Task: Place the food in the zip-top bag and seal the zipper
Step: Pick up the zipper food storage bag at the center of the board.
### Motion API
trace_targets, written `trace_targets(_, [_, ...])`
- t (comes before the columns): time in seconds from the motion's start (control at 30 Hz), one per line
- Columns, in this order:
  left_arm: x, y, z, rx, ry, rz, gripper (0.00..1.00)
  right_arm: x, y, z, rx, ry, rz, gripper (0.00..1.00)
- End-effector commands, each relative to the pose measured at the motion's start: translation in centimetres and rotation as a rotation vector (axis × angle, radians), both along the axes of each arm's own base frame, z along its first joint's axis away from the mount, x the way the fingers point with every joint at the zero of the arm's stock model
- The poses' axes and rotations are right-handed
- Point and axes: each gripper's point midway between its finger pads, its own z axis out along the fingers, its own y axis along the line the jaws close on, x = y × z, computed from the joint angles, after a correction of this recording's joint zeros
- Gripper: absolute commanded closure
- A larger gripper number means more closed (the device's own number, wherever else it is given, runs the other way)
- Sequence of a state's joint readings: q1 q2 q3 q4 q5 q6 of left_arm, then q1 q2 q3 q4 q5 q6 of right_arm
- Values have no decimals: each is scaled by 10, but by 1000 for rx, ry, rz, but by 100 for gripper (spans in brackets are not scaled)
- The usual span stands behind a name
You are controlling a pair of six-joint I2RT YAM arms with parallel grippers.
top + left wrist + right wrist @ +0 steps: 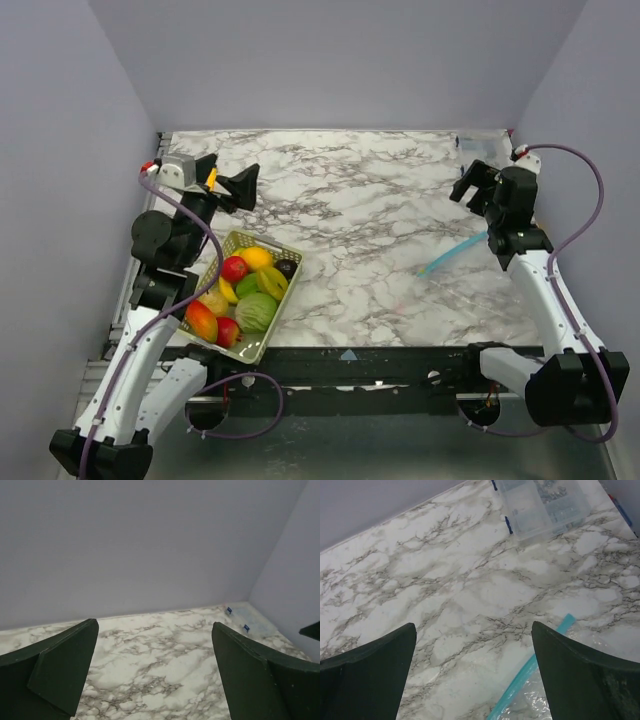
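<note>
The food [257, 311], glossy red, yellow, green and orange toy fruits, lies heaped in a pale green mesh basket [251, 352] at the near left of the marble table. My left gripper [228, 180] [155, 625] hangs open above and just beyond the basket, holding nothing. Over at the right lies the zip-top bag [542, 704], clear and flat, with its light-blue zipper [455, 254] [529, 679] running diagonally. My right gripper [471, 186] [474, 626] hovers open above the bag's far edge, also holding nothing. In the top view the right arm covers only the right end of the bag.
A clear plastic box [540, 505] [481, 148] sits in the far right corner of the table. Plain walls close in the table on the left, back and right. A black rail [380, 360] runs along the near edge between the arm bases.
</note>
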State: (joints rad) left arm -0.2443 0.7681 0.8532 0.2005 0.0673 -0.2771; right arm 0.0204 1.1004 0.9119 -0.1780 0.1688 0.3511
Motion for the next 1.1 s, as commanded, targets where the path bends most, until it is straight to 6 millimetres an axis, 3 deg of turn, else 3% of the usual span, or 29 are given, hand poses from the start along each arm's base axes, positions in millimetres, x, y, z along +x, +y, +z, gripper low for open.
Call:
trace_targets(0.0, [-1, -49, -51, 96, 171, -203, 1, -5, -13, -18, -5, 98, -88, 0])
trace_targets(0.2, [-9, -75, -68, 151, 222, -296, 2, -12, -42, -61, -35, 415, -325, 0])
trace_targets(0.4, [-18, -90, -74, 155, 265, -368, 2, -29, -53, -89, -67, 607, -467, 0])
trace_targets(0.53, [-22, -92, -74, 150, 265, -381, 1, -30, -48, -101, -156, 653, -471, 0])
trace_targets(0.83, [-26, -97, -77, 140, 272, -405, 1, -25, -12, -127, -323, 740, -475, 0])
trace_targets(1.07, [-27, -100, -78, 140, 278, -420, 1, -19, -7, -141, -401, 790, -582, 0])
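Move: My right hand hangs over the zipper food storage bag: the middle of its teal zipper lies about 22 cm below, some 4 cm back and 4 cm to the right. The clear container stands at the far edge, about 24 cm ahead of that hand and 15 cm right. From my left hand the zipper is roughly 50 cm to the right, 2 cm ahead and 40 cm lower; the fruit basket sits 36 cm below that hand, about 8 cm back, sideways level. I sink my right hand some 14 cm towards the bag's zipper, swinging about 4 cm right and then back left, while the wrist tips about 45 degrees down and twists clockwise until the open fingers slant down and to the right. Meanwhile my left hand moves about 9 cm right and 9 cm down towards the bag's side, tipping down and turning some 20 degrees clockwise, fingers open. ##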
